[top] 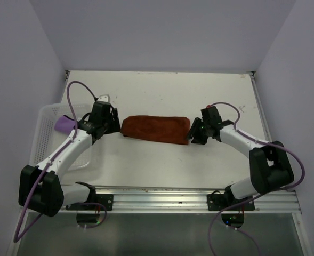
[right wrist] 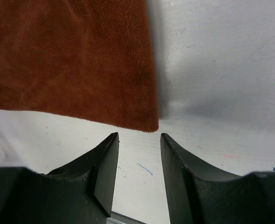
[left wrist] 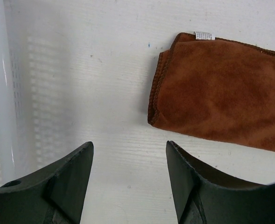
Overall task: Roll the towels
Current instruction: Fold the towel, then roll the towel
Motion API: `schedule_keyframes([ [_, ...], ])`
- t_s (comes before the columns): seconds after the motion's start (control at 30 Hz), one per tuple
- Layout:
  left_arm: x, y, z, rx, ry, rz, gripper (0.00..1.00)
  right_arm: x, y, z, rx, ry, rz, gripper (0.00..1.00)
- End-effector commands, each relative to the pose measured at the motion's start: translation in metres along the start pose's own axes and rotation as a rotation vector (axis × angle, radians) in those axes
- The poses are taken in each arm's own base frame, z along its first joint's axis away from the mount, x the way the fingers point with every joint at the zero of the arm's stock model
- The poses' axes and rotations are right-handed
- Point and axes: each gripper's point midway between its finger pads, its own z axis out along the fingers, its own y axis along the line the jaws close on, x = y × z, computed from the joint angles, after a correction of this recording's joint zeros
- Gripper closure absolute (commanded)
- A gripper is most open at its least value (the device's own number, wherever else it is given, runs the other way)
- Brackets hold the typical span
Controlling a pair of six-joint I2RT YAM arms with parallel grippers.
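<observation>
A rust orange-brown towel (top: 155,129) lies folded into a long band across the middle of the table. Its left end, with a white label, shows in the left wrist view (left wrist: 221,93); its right near corner shows in the right wrist view (right wrist: 72,60). A purple towel (top: 65,124) sits in the basket at the left. My left gripper (top: 115,128) stands open just left of the orange towel, with bare table between its fingers (left wrist: 130,144). At the towel's right end my right gripper (top: 194,136) is open and holds nothing, its fingertips (right wrist: 139,136) just short of the corner.
A white perforated basket (top: 43,120) stands at the table's left edge beside my left arm; its wall shows in the left wrist view (left wrist: 2,93). A metal rail (top: 162,194) runs along the near edge. Grey walls close the table on three sides.
</observation>
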Motion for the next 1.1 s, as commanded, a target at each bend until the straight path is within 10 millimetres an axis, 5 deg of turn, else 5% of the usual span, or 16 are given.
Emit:
schedule_keyframes([
  [0.0, -0.025, -0.009, -0.010, 0.027, -0.067, -0.009, 0.33, -0.003, 0.008, 0.013, -0.041, 0.006, 0.010, 0.55],
  [0.3, -0.033, -0.011, -0.015, 0.031, -0.079, -0.015, 0.33, 0.005, 0.000, 0.033, -0.027, 0.044, 0.023, 0.55],
  [0.37, -0.034, -0.013, -0.013, 0.036, -0.080, -0.016, 0.33, 0.008, -0.003, 0.033, -0.026, 0.047, 0.028, 0.62],
  [0.5, -0.041, -0.021, -0.012, 0.058, -0.083, -0.015, 0.33, 0.015, -0.011, 0.032, -0.009, 0.049, 0.022, 0.91],
  [0.67, -0.048, -0.043, -0.007, 0.109, -0.086, -0.005, 0.33, 0.027, -0.021, 0.021, 0.000, 0.050, 0.007, 1.00],
  [0.83, -0.034, -0.096, -0.005, 0.206, -0.067, 0.051, 0.32, 0.048, -0.045, 0.002, 0.045, 0.043, 0.004, 1.00],
  [1.07, 0.009, -0.181, 0.000, 0.419, 0.024, 0.103, 0.32, 0.051, -0.069, -0.033, 0.120, -0.040, -0.034, 1.00],
])
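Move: The brown towel's near right corner lies directly under the right hand, level with it fore and aft, perhaps 1 cm left and about 4 cm down; the middle of the towel is some 8 cm ahead and 15 cm left of that hand. From the left hand, the towel's middle is about 6 cm ahead, 20 cm right and 11 cm below, its near left corner about 3 cm ahead and 4 cm right. The basket's middle is level with that hand, about 27 cm left. The right hand sinks about 4 cm onto the towel's near right corner, shuts its half-open fingers on it, then keeps the pinch and drags the corner back towards the base by about 6 cm and some 3 cm to the right, rising a couple of centimetres late in the pull. The left hand, open all along, first eases a little up and forward, then sweeps right about 13 cm towards the towel's middle, over its left part, sinking nearly 3 cm and turning clockwise as it goes, still clear of the cloth. ##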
